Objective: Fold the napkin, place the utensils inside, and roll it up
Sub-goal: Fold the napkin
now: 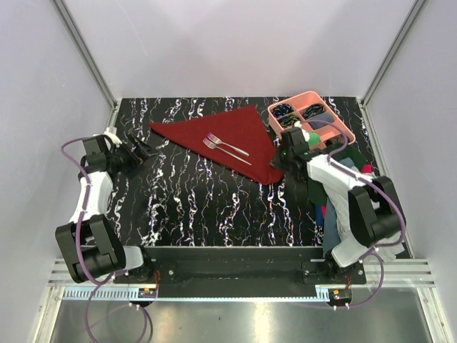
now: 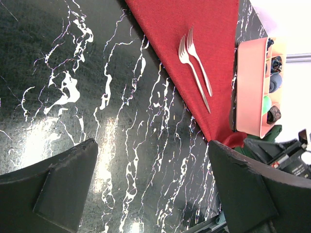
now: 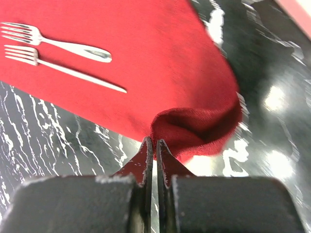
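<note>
The maroon napkin lies folded into a triangle at the back of the marbled table. Two silvery forks rest side by side on it, tines to the left. My right gripper is at the napkin's near right corner. In the right wrist view that gripper is shut on the bunched corner of the napkin, which curls up off the table; the forks lie beyond. My left gripper hovers open by the napkin's left tip. The left wrist view shows that gripper holding nothing, with napkin and forks ahead.
A pink compartment tray with small dark items stands at the back right, close behind the right gripper, and shows again in the left wrist view as the tray. A pile of clothes lies under the right arm. White walls enclose the table.
</note>
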`<state>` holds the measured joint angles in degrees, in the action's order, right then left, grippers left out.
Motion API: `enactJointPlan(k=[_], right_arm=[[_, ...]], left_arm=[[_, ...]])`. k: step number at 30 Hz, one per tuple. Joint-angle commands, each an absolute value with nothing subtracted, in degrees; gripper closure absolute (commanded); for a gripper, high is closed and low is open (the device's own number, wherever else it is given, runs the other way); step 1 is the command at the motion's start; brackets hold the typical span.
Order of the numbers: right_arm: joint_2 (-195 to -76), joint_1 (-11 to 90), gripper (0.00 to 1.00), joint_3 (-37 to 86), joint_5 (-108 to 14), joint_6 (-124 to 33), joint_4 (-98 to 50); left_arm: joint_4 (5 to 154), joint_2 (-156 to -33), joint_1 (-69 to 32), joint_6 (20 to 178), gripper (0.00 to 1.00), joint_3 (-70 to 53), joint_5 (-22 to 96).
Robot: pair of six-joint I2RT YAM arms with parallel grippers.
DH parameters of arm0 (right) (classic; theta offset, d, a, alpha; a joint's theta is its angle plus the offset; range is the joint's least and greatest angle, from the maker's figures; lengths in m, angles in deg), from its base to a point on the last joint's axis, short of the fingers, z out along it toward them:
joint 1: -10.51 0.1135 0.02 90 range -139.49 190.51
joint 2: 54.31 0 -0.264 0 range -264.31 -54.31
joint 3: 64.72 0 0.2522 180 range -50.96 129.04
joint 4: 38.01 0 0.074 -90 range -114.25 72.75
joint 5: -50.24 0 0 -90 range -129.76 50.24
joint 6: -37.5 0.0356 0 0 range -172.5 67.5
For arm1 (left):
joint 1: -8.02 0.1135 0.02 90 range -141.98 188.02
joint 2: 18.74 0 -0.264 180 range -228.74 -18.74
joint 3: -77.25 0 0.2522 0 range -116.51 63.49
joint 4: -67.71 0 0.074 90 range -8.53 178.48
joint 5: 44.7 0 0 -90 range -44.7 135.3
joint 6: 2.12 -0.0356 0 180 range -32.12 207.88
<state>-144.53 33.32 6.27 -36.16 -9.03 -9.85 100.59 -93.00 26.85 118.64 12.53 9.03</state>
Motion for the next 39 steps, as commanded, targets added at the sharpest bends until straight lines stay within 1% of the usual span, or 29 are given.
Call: enactJointPlan(k=[1,5,11,28,39], right_arm=[[-150.19,34.85,1.0,13.53,-36.33,-11.98,-12.56],[-157.47,35.82,1.0,18.47,-38.87,-12.77,-14.75],[-164.95,37.84,1.0,26.73,-41.69,-12.77,-16.6],[-180.95,42.06,1.0,44.92,-49.5,-11.27,-20.99],[-188.69,44.26,1.0,55.11,-55.31,-11.63,-22.84]], left_arm=[[97.73,-93.44,27.27,118.99,0.01,12.86,7.24],[97.65,-93.62,27.18,119.08,0.01,12.86,7.16],[97.65,-93.62,27.35,119.08,0.01,12.86,7.24],[97.73,-94.23,27.18,119.08,0.01,12.86,7.07],[97.56,-94.41,27.27,118.99,0.01,12.86,6.98]])
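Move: The right hand holds the napkin's near right corner about 8 cm above the table. The two forks it is carried towards lie with their middle some 14 cm ahead and 18 cm to its left, 8 cm below. The pink tray stands about 22 cm ahead and 15 cm to that hand's right. From the idle left hand the forks are roughly 8 cm ahead, 27 cm to its right and 15 cm lower. Still pinching the napkin's corner in its shut fingers, the right hand pulls the cloth over the fork handles, some 21 cm left and 12 cm forward, the forward part fading so it finishes almost purely leftward. It sinks only 2 or 3 cm overall, and the wrist turns about 20 degrees counter-clockwise, its left side rising a little. ##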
